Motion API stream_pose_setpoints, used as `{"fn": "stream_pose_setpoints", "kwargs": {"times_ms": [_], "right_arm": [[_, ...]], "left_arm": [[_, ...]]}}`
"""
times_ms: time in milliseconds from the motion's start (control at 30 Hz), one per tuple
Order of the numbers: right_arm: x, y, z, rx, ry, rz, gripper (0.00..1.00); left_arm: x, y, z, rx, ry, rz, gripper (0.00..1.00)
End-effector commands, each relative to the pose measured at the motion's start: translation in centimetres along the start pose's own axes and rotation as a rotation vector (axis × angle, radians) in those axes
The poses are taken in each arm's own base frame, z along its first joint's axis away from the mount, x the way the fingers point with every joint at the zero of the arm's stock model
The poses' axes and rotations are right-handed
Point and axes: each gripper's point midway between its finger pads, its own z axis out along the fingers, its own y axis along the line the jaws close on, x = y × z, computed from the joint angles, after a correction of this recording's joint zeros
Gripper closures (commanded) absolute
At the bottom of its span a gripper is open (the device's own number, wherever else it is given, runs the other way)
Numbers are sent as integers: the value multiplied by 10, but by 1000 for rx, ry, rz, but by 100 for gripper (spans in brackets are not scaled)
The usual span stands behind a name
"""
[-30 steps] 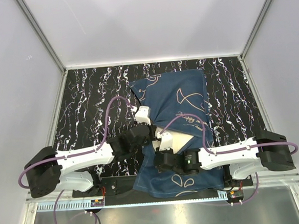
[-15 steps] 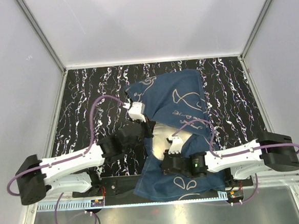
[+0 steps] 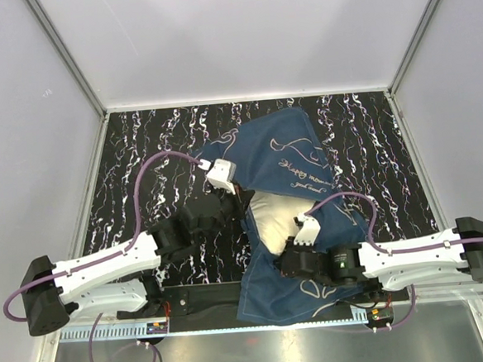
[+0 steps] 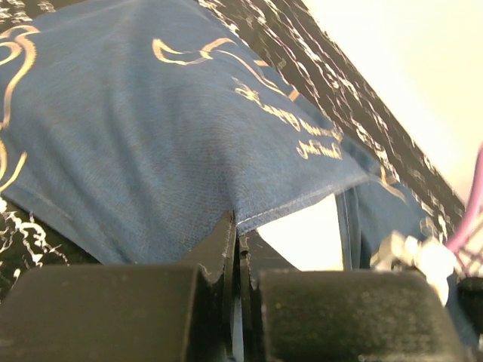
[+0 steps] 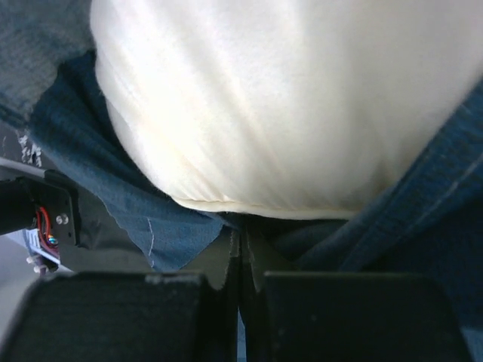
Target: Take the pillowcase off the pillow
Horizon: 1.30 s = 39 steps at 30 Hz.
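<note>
The navy pillowcase [image 3: 285, 157] with gold drawings lies crumpled across the middle of the table. The cream pillow [image 3: 271, 220] bulges out of its open mouth. My left gripper [image 3: 243, 200] is shut on the upper hem of the pillowcase [image 4: 151, 136]; in the left wrist view the stitched edge runs into the closed tips [image 4: 240, 226], with the pillow [image 4: 302, 237] showing under it. My right gripper [image 3: 285, 256] sits just below the pillow's near end. Its tips [image 5: 243, 232] are shut on dark folds of pillowcase [image 5: 136, 211] under the pillow [image 5: 287, 105].
The black marbled tabletop [image 3: 141, 163] is walled by white panels on three sides. A black base plate [image 3: 188, 301] and a metal rail [image 3: 235, 324] run along the near edge. Purple cables [image 3: 153, 166] loop over both arms. The pillowcase's lower end [image 3: 275, 299] drapes over the near edge.
The left gripper has drawn the hem up and to the left. The right arm has slid right and nearer. The pillowcase mouth has spread and more cream pillow shows.
</note>
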Motion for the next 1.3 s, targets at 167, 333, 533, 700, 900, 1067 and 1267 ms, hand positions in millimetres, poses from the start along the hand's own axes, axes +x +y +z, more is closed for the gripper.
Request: {"fn": "stream_pose_setpoints", "kwargs": {"times_ms": [167,333,533,700,900,1067,1267], "right_arm": [[-23,-73,-22,210,-101,20,100],[-41,-70,-31,196,-163,19,100],[-41,-61,-30,207,-155,-14,100],[-37,-55,-27,198,-139,-13,100],[-40,-55,-34,173,-133,5,100],[-44,-56,-40,135,-140,15,100],[-41,-52,-40,100,-121,18,100]], "left_arm": [[23,-56,-14,302,0,178,48],[40,-106,-48,562,11,237,20],[42,-142,-68,658,5,294,8],[74,-151,-42,640,106,375,4],[99,-145,-25,691,151,396,4],[107,-134,-9,680,161,418,5],[129,-118,18,658,222,462,7]]}}
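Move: The left gripper, closed on the lifted edge of the pillowcase, has the bared middle of the pillow about 4 cm back, 9 cm to its right and some 17 cm below. The lettered panel lies about 10 cm ahead, 11 cm right and 16 cm below. From the right gripper, holding the case's near edge, the bared pillow is about 9 cm ahead, 2 cm right and 2 cm below; the case's near flap is 5 cm back, 4 cm right and 5 cm below. Let the left gripper open wide and release the lifted edge, drawing it back about 14 cm and to the right while turning some 40 degrees clockwise; then lower it, still edging right and slightly forward, so its open fingers come over the bared pillow. Meanwhile keep the right gripper shut on the case and drag it about 7 cm right, then raise it slightly. ##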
